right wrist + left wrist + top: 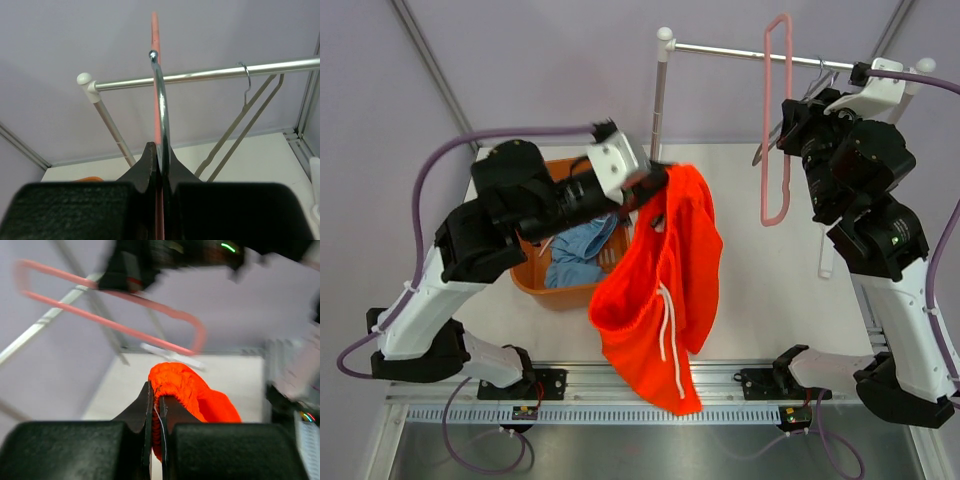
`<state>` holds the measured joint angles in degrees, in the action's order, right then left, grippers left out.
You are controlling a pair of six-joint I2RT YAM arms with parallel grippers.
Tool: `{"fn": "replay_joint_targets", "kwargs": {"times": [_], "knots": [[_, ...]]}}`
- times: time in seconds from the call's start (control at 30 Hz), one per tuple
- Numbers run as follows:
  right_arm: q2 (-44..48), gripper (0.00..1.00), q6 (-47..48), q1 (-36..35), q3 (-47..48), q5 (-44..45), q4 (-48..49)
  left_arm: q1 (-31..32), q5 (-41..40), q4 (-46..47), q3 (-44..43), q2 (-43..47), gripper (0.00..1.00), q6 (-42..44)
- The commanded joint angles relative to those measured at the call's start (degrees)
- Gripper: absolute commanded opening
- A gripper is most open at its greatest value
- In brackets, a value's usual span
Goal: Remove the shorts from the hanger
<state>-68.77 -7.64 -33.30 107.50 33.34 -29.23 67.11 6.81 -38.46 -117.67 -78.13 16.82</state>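
The bright orange shorts [660, 290] with a white drawstring hang free above the table's front, clear of the hanger. My left gripper [655, 182] is shut on their waistband; in the left wrist view the left gripper [156, 396] pinches the orange shorts [197, 395] and the drawstring. The light blue shorts [582, 250] lie in the orange basket [535, 280]. The pink hanger [777, 120] is held bare in my right gripper. My right gripper [788, 122] is shut on the hanger's metal hook [161, 100] in the right wrist view, jaws [159, 150] tight round the wire.
A white rack post [660, 95] stands at the back centre, just behind the left gripper. A second, grey wire hanger [245, 100] hangs on the rail to the right. The basket sits under the left arm.
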Motion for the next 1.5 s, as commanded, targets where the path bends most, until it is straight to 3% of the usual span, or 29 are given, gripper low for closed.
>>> {"fn": "replay_joint_targets", "kwargs": {"times": [0.0,0.13,0.3,0.33,0.47,0.87,1.2,1.27,1.37,1.47], "knots": [[2.85,0.0,-2.9,0.43,-1.32,-1.17,-0.82,-5.13,-21.8,14.19,-8.53,-1.92,0.0,2.17],[5.66,0.0,-4.49,0.43,-6.5,-3.1,-2.06,-18.2,-31.23,22.79,-13.37,-4.92,0.0,2.51],[6.72,0.0,-4.67,0.43,-8.27,-3.37,-4.6,-27.99,-39.67,27.03,-26.28,-11.52,0.0,3.04],[6.9,0.0,-4.32,0.43,-8.36,-3.29,-4.95,-29.65,-40.03,27.64,-25.6,-11.0,0.0,2.87],[8.13,0.0,-3.61,0.43,-10.03,-2.58,-4.43,-30.72,-39.06,32.73,-16.03,-6.0,0.0,0.42],[10.5,0.0,-4.4,0.43,-15.48,-1.7,-3.55,-31.43,-33.79,28.7,-0.3,1.74,0.0,-7.14],[12.08,0.0,-5.72,0.43,-18.11,-1.7,-2.85,-31.43,-21.76,19.84,5.17,1.32,0.01,-11.28],[12.61,0.0,-5.9,0.43,-18.56,-1.53,-2.76,-31.43,-24.37,16.49,5.87,-0.97,0.01,-14.08],[12.96,0.0,-6.25,0.43,-19.44,-1.7,-2.76,-31.69,-36.66,15.08,11.3,-2.55,0.0,-18.81],[12.96,0.0,-6.69,0.43,-19.87,-1.88,-3.28,-35.28,-37.75,14.38,19.21,-2.99,0.0,-27.6]]}}
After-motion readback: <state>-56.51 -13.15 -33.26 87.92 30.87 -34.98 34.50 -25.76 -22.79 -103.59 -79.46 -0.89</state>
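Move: Some 25 cm ahead and 22 cm to the left of the left hand, which already holds the red shorts, stands the orange basket, about 47 cm below it. The blue shorts lie in it, roughly 23 cm ahead and 19 cm left of that hand; the rack's left post stands about 45 cm straight ahead. From the right hand the basket is some 7 cm ahead, 43 cm left and 48 cm down, and the empty grey hanger about 18 cm ahead and 8 cm right. Swinging the red shorts quickly forward and left towards the basket, the left hand covers about 20 cm each way while rising and turning counter-clockwise some 65 degrees. It then sinks past its starting height, ending with a push forward and down, grip kept. The right hand lowers the pink hanger about 10 cm, easing back slightly and tipping down. ##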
